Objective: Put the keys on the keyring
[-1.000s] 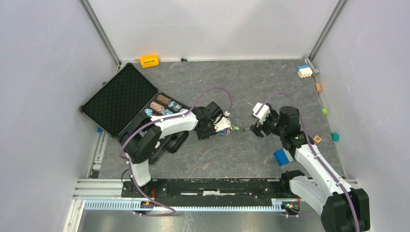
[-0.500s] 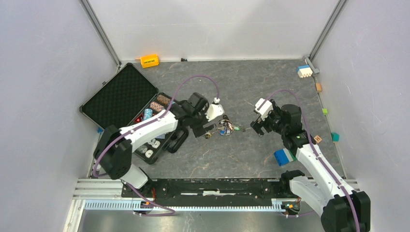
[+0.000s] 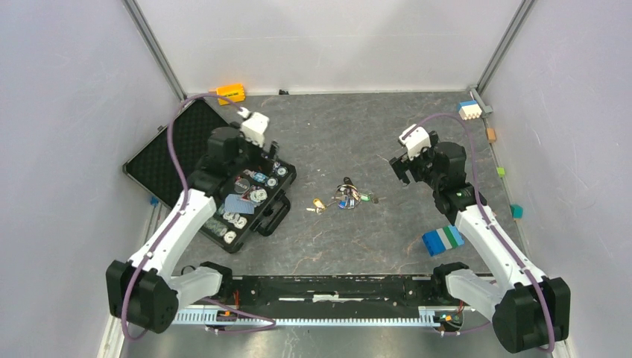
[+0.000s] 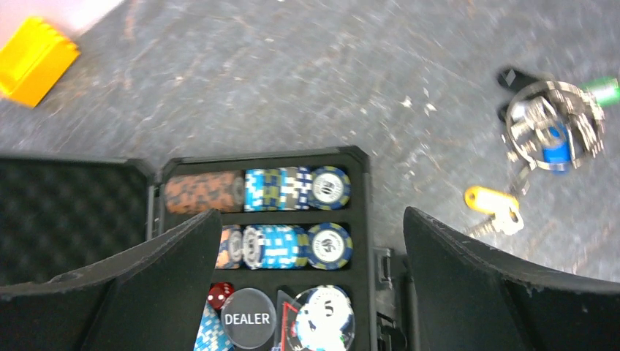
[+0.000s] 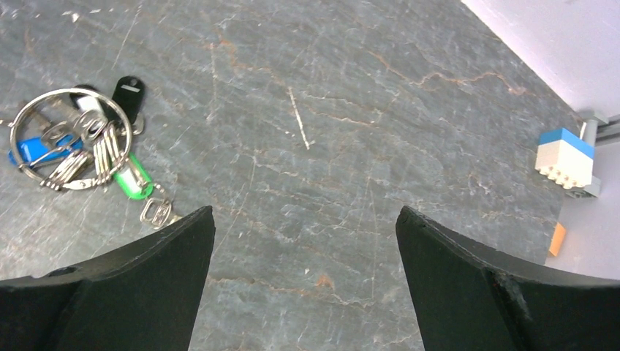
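The keyring [image 3: 347,196] lies on the grey table between the arms, a silver ring [image 5: 72,139] with several keys bunched on it, tagged blue [image 5: 33,150], green [image 5: 131,178] and black [image 5: 128,91]. A yellow-tagged key [image 3: 319,204] lies just left of the ring [image 4: 556,121], and this key [image 4: 491,201] looks separate from it. My left gripper [image 3: 262,151] hangs open and empty over the chip case [image 4: 263,164], well left of the keys. The right gripper [image 3: 399,168] stands open and empty over bare table [image 5: 305,212], right of the ring.
An open black case [image 3: 179,153] of poker chips sits at the left. An orange-yellow block [image 3: 231,93] is at the back wall. A blue-green-white brick stack [image 3: 443,240] lies beside the right arm, a small white-blue brick [image 3: 469,110] at the back right, and small cubes [image 3: 516,211] along the right edge.
My left gripper let go at the keys, opened and swung back left over the case. The right gripper opened wider and drew back up and right. The keys stay on the table.
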You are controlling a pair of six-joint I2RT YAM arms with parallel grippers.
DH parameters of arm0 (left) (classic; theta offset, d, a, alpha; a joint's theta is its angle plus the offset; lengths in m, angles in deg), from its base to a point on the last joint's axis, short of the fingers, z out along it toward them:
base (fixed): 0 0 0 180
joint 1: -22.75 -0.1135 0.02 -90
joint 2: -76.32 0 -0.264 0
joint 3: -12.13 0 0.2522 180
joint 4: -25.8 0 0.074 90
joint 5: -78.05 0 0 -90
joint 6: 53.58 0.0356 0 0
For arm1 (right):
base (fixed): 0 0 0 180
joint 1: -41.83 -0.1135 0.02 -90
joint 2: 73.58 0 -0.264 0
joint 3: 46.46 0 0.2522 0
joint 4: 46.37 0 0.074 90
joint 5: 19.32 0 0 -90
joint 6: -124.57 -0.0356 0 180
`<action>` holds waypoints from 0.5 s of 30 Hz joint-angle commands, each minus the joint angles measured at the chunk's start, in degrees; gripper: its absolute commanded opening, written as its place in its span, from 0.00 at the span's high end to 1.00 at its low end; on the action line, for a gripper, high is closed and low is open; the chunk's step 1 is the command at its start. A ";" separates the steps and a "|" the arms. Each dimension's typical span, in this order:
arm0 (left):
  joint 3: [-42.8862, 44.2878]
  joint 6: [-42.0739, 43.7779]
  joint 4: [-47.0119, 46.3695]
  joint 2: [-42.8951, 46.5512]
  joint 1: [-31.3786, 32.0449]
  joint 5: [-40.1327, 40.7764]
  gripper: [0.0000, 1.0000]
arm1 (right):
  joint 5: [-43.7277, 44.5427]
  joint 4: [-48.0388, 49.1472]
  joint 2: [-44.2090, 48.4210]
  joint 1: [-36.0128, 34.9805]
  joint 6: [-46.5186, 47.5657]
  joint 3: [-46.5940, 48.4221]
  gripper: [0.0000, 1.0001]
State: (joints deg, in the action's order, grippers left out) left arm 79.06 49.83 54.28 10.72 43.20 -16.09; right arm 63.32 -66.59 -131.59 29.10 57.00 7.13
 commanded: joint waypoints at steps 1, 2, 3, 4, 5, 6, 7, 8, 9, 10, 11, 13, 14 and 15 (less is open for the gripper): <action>-2.82 -11.42 -9.46 4.87 -8.69 -3.76 0.00 | 6.95 4.51 -0.19 0.11 -4.30 3.38 0.02; -3.95 -12.75 -11.20 5.77 -10.62 -4.58 0.00 | 8.52 4.92 -0.02 0.09 -4.75 2.98 0.02; -5.18 -14.23 -13.00 6.82 -12.82 -5.42 0.00 | 9.74 5.79 0.22 0.09 -5.54 2.44 0.02; -6.32 -15.42 -14.40 7.73 -14.83 -6.39 0.00 | 10.29 6.01 0.67 0.15 -6.10 1.56 0.02; -7.61 -16.28 -16.82 8.28 -16.31 -7.76 0.00 | 10.54 8.31 1.00 0.15 -6.65 0.52 0.02; -8.78 -17.43 -18.63 8.70 -17.87 -8.77 0.00 | 10.69 9.73 1.37 0.09 -7.24 -0.32 0.02; -9.53 -18.75 -19.85 8.85 -19.26 -9.55 0.00 | 10.83 10.60 1.47 0.13 -7.80 -1.04 0.02; -10.26 -19.77 -21.18 8.57 -20.22 -11.03 0.00 | 11.02 11.72 1.31 0.08 -8.50 -1.56 0.02; -10.89 -20.96 -22.73 7.97 -21.19 -12.35 0.00 | 11.22 12.91 0.97 0.09 -9.08 -1.84 0.02; -11.26 -22.36 -23.98 6.98 -22.75 -12.99 0.00 | 11.14 13.58 0.39 0.06 -9.24 -1.67 0.02; -11.67 -23.40 -25.72 6.12 -23.21 -13.61 0.00 | 11.13 13.88 -0.24 0.10 -9.33 -1.29 0.02; -11.83 -24.59 -27.94 4.09 -24.00 -14.66 0.00 | 11.13 13.87 -2.05 0.10 -9.60 0.35 0.02; -11.58 -24.66 -28.46 3.00 -24.41 -15.35 0.00 | 11.18 13.69 -2.61 0.11 -9.60 1.06 0.02; -11.42 -24.74 -28.79 2.25 -24.65 -15.78 0.00 | 11.57 13.67 -3.19 0.11 -9.73 1.72 0.02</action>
State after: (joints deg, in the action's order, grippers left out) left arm 67.60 30.24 33.43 15.68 19.79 -27.17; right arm 73.14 -56.47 -132.69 29.10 49.27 5.95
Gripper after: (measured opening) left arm 0.994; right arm 0.979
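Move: The keyring with its keys lies some 17 cm to the right of the left hand and 6 cm back, about 20 cm below it; the yellow key tag is roughly 10 cm right and 8 cm back. The middle of the chip case's tray sits about 10 cm to that hand's left and 8 cm back, some 18 cm below. From the right hand, the keyring is about 12 cm to the left, 4 cm back and 17 cm down. With its fingers wide open and empty, the left hand carries on swinging left, away from the keyring and across the far end of the chip case, about 10 cm, drifting slightly forward as its wrist turns some 20 degrees counter-clockwise and its left side rolls down by about as much. The right hand, also open and holding nothing, eases a few centimetres forward, up and to the right, away from the keys, turning slightly clockwise, and both slow towards the end. ##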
